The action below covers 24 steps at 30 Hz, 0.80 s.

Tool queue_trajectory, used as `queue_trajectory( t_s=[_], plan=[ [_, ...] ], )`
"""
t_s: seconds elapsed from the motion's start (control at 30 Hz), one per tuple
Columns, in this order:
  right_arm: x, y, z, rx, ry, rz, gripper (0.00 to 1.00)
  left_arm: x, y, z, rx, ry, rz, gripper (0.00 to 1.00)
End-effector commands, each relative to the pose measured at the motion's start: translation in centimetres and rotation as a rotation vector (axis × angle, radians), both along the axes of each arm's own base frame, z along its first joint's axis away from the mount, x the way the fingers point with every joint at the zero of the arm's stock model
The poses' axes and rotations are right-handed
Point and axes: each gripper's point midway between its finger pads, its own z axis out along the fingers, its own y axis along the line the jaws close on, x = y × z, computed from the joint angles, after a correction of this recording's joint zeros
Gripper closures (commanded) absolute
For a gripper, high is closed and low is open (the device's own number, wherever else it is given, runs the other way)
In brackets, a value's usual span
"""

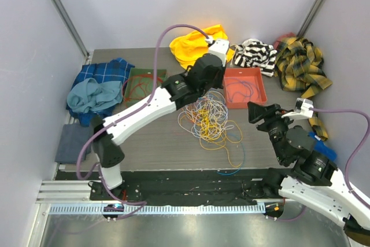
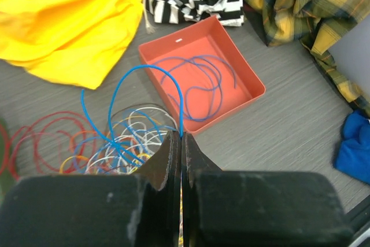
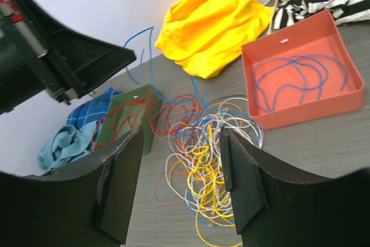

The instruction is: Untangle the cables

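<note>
The cables [image 1: 211, 121] lie in a tangled pile of yellow, white, orange, red and blue loops mid-table; they also show in the left wrist view [image 2: 124, 143] and the right wrist view [image 3: 214, 154]. My left gripper [image 1: 215, 82] hangs over the pile's far edge. In the left wrist view it [image 2: 181, 136] is shut on a blue cable [image 2: 181, 117] that arcs up out of the pile. My right gripper [image 1: 257, 111] is open and empty to the right of the pile, which shows between its fingers [image 3: 182, 166].
An orange-red tray [image 1: 261, 82] holding loose blue cable sits behind the pile on the right. A green tray [image 1: 132, 73] with red cables is on the left. Cloths lie around: yellow [image 1: 193, 44], striped [image 1: 254, 55], yellow plaid [image 1: 300, 65], blue [image 1: 95, 88].
</note>
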Motion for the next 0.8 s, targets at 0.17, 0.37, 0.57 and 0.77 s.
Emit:
queue_trajectory(
  t_s=[0.17, 0.37, 0.57, 0.77],
  plan=[
    [-0.9, -3.9, 0.3, -0.002, -0.013, -0.127, 0.36, 3.9, -4.1, 4.2, -0.17, -0.099, -0.041, 1.0],
    [-1.7, -6.0, 0.9, 0.014, -0.045, -0.175, 0.36, 5.6, -5.2, 5.8, -0.212, -0.132, -0.04, 1.0],
    [-1.8, -7.0, 0.6, -0.008, -0.047, -0.214, 0.36, 6.1, -8.2, 4.4, -0.255, -0.121, -0.105, 1.0],
    [-2.0, -7.5, 0.0, -0.01, -0.048, -0.229, 0.36, 7.7, -10.2, 1.0, -0.262, -0.119, -0.11, 1.0]
  ],
)
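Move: The left hand, holding the blue cable, has the red box about 20 cm ahead, 15 cm to its right and 30 cm below. The cable tangle lies down there some 4 cm ahead and 5 cm to its left; the striped cloth is about 37 cm ahead and 24 cm right. From the right hand the red box is roughly 32 cm ahead, 8 cm right and 28 cm lower. The left hand carries the blue cable 10 cm right and forward towards the red box; the right withdraws rightward. ##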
